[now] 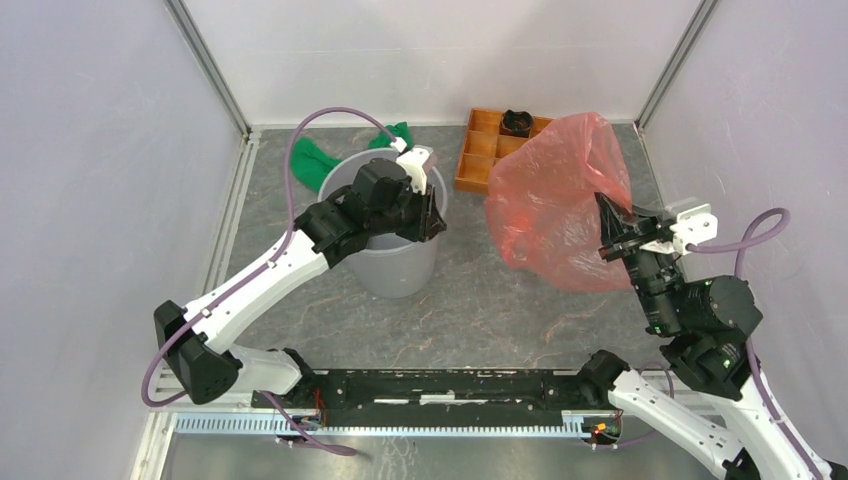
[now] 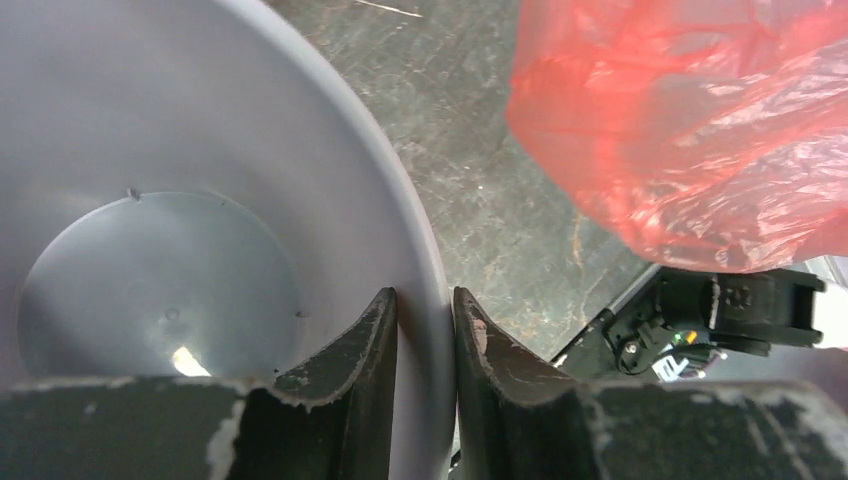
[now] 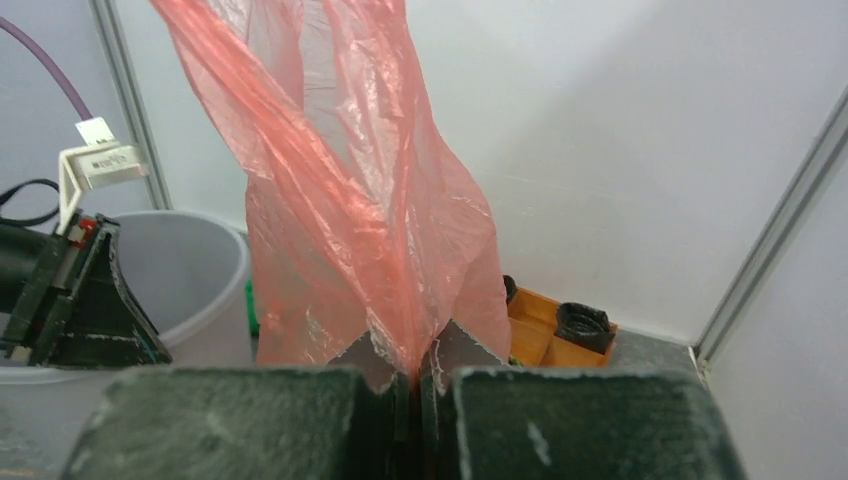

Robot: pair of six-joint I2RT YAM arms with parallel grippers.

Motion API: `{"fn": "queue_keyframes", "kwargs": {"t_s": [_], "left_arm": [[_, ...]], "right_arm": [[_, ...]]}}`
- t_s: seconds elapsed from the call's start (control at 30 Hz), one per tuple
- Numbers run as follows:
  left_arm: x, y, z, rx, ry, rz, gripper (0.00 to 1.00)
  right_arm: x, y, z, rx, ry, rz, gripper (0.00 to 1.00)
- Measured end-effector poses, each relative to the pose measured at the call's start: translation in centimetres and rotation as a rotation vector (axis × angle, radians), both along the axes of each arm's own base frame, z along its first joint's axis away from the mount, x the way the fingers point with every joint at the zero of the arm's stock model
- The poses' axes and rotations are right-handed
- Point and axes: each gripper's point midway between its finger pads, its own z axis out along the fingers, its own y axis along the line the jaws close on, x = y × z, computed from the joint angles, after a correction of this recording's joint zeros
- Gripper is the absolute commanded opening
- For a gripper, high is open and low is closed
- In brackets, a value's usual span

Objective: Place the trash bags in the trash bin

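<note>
The grey trash bin (image 1: pixel 397 262) stands upright left of centre, and the left wrist view shows nothing inside the trash bin (image 2: pixel 150 130). My left gripper (image 1: pixel 432 215) sits on its right rim. In the wrist view my left gripper (image 2: pixel 425 300) straddles the wall, one finger inside, one outside, both pressed to it. The red-orange trash bag (image 1: pixel 555 200) hangs billowed in the air right of the bin, apart from it. My right gripper (image 1: pixel 612 238) is shut on a bunched fold of it. From the right wrist, the trash bag (image 3: pixel 350 200) rises out of my right gripper (image 3: pixel 415 365).
An orange-brown compartment tray (image 1: pixel 478 152) stands at the back, partly behind the bag, with a black object (image 1: pixel 517 122) in one cell. A green cloth (image 1: pixel 312 160) lies behind the bin. Enclosure walls and posts stand close on three sides.
</note>
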Motion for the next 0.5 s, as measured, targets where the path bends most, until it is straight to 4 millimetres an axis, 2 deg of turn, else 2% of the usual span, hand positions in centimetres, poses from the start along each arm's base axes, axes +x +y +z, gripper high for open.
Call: {"fn": "queue_keyframes", "kwargs": {"t_s": [0.07, 0.17, 0.23, 0.3, 0.37, 0.5], "left_arm": [[-0.5, -0.6, 0.2, -0.014, 0.003, -0.027, 0.30], [-2.0, -2.0, 0.4, -0.033, 0.007, -0.086, 0.39], [-3.5, -3.4, 0.5, -0.045, 0.011, -0.145, 0.48], [-4.9, -4.6, 0.8, -0.060, 0.011, -0.197, 0.62], [-6.0, -5.5, 1.3, -0.087, 0.005, -0.239, 0.73], [-7.1, -4.8, 2.4, -0.124, -0.018, -0.253, 0.94]], "right_arm": [[0.1, 0.4, 0.4, 0.005, -0.003, 0.016, 0.02], [0.4, 1.4, 1.3, 0.004, -0.007, 0.046, 0.07], [0.5, 1.9, 2.1, 0.005, -0.016, 0.063, 0.06], [0.7, 2.3, 3.2, 0.001, -0.025, 0.072, 0.05], [0.8, 2.6, 4.9, 0.003, -0.043, 0.080, 0.04], [0.5, 3.1, 7.8, 0.018, -0.088, 0.109, 0.01]]}}
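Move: The left fingers are pinching the bin's right, near rim; the bin's middle lies about 6 cm ahead, 9 cm left and 13 cm below. The red trash bag hangs roughly 17 cm right, 3 cm ahead and 13 cm above that hand; the green cloth is about 30 cm ahead, 17 cm left, on the table. From the right hand, holding the bag, the bin's middle is about 12 cm ahead, 31 cm left, 31 cm below; the orange tray about 39 cm ahead, 3 cm left, 44 cm below. Still pinching the bin's rim, the left hand drags the bin back and to the right, then opens its fingers wide and lets go while rising a little; it travels some 9 cm in all and swings about 15 degrees clockwise. The right hand keeps its shut grip on the red bag and lifts it about 8 cm, drifting left. ##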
